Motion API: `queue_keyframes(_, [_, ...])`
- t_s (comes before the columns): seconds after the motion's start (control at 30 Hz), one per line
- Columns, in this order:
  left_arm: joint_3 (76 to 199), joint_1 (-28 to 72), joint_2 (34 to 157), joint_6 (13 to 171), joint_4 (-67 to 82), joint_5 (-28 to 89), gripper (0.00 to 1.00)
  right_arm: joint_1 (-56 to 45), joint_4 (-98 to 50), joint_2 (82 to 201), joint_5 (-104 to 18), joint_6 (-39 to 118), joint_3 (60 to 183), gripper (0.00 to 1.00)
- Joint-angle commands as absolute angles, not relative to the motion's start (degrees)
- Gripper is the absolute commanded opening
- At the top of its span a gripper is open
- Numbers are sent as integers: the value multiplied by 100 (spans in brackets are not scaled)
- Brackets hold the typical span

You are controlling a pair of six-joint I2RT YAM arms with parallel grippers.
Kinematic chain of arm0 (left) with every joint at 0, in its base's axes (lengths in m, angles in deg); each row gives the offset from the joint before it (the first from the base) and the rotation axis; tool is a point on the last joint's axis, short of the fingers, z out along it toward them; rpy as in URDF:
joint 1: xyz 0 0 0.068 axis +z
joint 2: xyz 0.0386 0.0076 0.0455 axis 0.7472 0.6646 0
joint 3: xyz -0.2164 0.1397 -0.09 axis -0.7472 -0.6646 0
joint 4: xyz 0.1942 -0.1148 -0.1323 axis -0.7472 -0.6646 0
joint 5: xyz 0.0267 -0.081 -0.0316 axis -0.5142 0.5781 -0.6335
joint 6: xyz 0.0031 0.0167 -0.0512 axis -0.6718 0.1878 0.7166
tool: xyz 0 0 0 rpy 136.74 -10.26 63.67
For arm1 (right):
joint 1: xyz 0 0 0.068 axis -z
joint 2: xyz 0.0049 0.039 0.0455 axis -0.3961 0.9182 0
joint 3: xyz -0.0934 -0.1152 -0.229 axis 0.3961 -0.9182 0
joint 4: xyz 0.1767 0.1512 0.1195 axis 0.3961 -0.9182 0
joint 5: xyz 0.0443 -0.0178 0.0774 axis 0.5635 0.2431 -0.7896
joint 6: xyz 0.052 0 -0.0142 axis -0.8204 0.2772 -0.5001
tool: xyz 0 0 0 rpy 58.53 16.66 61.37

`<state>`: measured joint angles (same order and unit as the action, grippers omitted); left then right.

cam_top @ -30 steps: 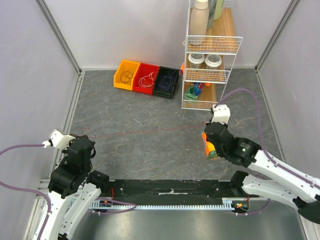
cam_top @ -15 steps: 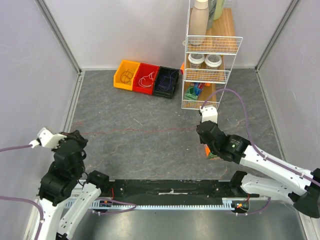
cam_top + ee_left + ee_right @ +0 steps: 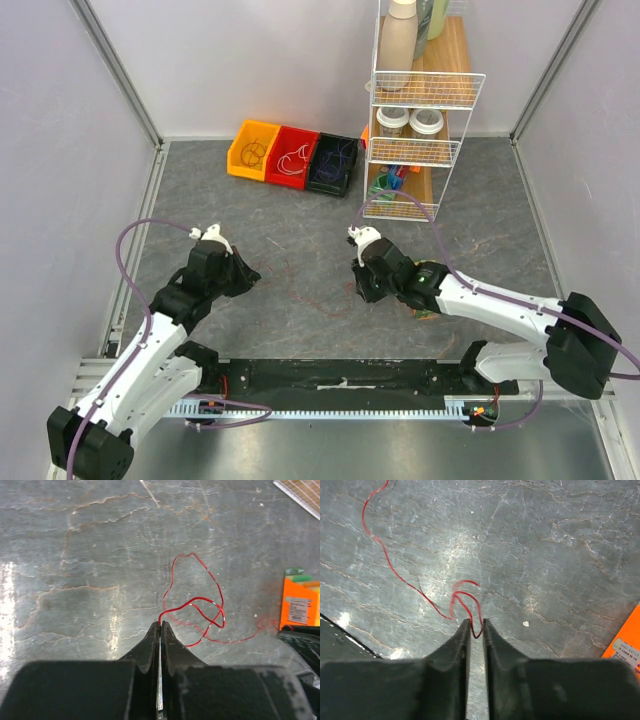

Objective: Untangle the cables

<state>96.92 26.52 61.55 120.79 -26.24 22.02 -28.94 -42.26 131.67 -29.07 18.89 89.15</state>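
A thin red cable (image 3: 296,283) lies slack in loops on the grey table between my two grippers. My left gripper (image 3: 252,277) is low over the table at left of centre. In the left wrist view it (image 3: 160,624) is shut on one end of the red cable (image 3: 192,599), which loops away ahead. My right gripper (image 3: 357,287) is low at right of centre. In the right wrist view its jaws (image 3: 476,621) stand a narrow gap apart, with a bend of the red cable (image 3: 402,576) dipping between the tips. More thin cables lie in the bins at the back.
Yellow (image 3: 252,148), red (image 3: 292,155) and black (image 3: 333,162) bins stand in a row at the back. A white wire rack (image 3: 415,130) with bottles and jars stands at the back right. An orange box (image 3: 425,305) lies beside my right arm.
Both arms have swung inward and down toward the table's centre. The red cable, stretched in a straight line before, now lies slack and looped between the grippers.
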Motion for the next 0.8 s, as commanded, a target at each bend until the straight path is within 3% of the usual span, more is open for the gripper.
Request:
queue_keyframes(0.0, [9774, 2699, 6053, 11794, -2115, 2699, 2, -2896, -4109, 13285, -2936, 1934, 9056, 30])
queue_keyframes(0.17, [9704, 2682, 6070, 11759, -2062, 2743, 2, -2896, -4241, 13074, -2681, 1987, 9003, 46])
queue_keyframes(0.3, [9756, 2690, 6211, 11671, -1966, 2883, 3, -2896, -4338, 12846, -2593, 1979, 8995, 53])
queue_keyframes(0.6, [9888, 2682, 6878, 11179, -1641, 3955, 3, -2896, -4356, 12274, -2469, 1820, 8775, 57])
queue_keyframes(0.7, [9836, 2647, 7063, 11152, -1483, 4237, 3, -2896, -3972, 12282, -2889, 1969, 8626, 63])
queue_keyframes(0.77, [9748, 2646, 7099, 11249, -1360, 4299, 3, -2896, -3426, 12510, -3809, 2171, 8467, 65])
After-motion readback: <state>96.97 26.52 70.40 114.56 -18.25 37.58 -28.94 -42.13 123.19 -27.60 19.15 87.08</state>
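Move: The red cable runs between the hands, its slack middle about 11 cm right of the left hand, 3 cm back and roughly 8 cm below. Its right end is between the right fingers, some 21 cm right of the left hand and 2 cm nearer the base. From the right hand, the cable's middle lies about 10 cm left, level fore and aft, some 7 cm lower; the orange box stands about 15 cm to its right, level with it and 6 cm lower. The red cable's right end is let go as the right fingers, already starting to part, spread to well over half open; that hand then lifts about 3 cm, almost straight up. The cable's other end stays pinched in the shut left fingers, which carry it about 5 cm to the right, towards the right hand, rising slightly before sinking back, the hand turning some 15 degrees clockwise. ##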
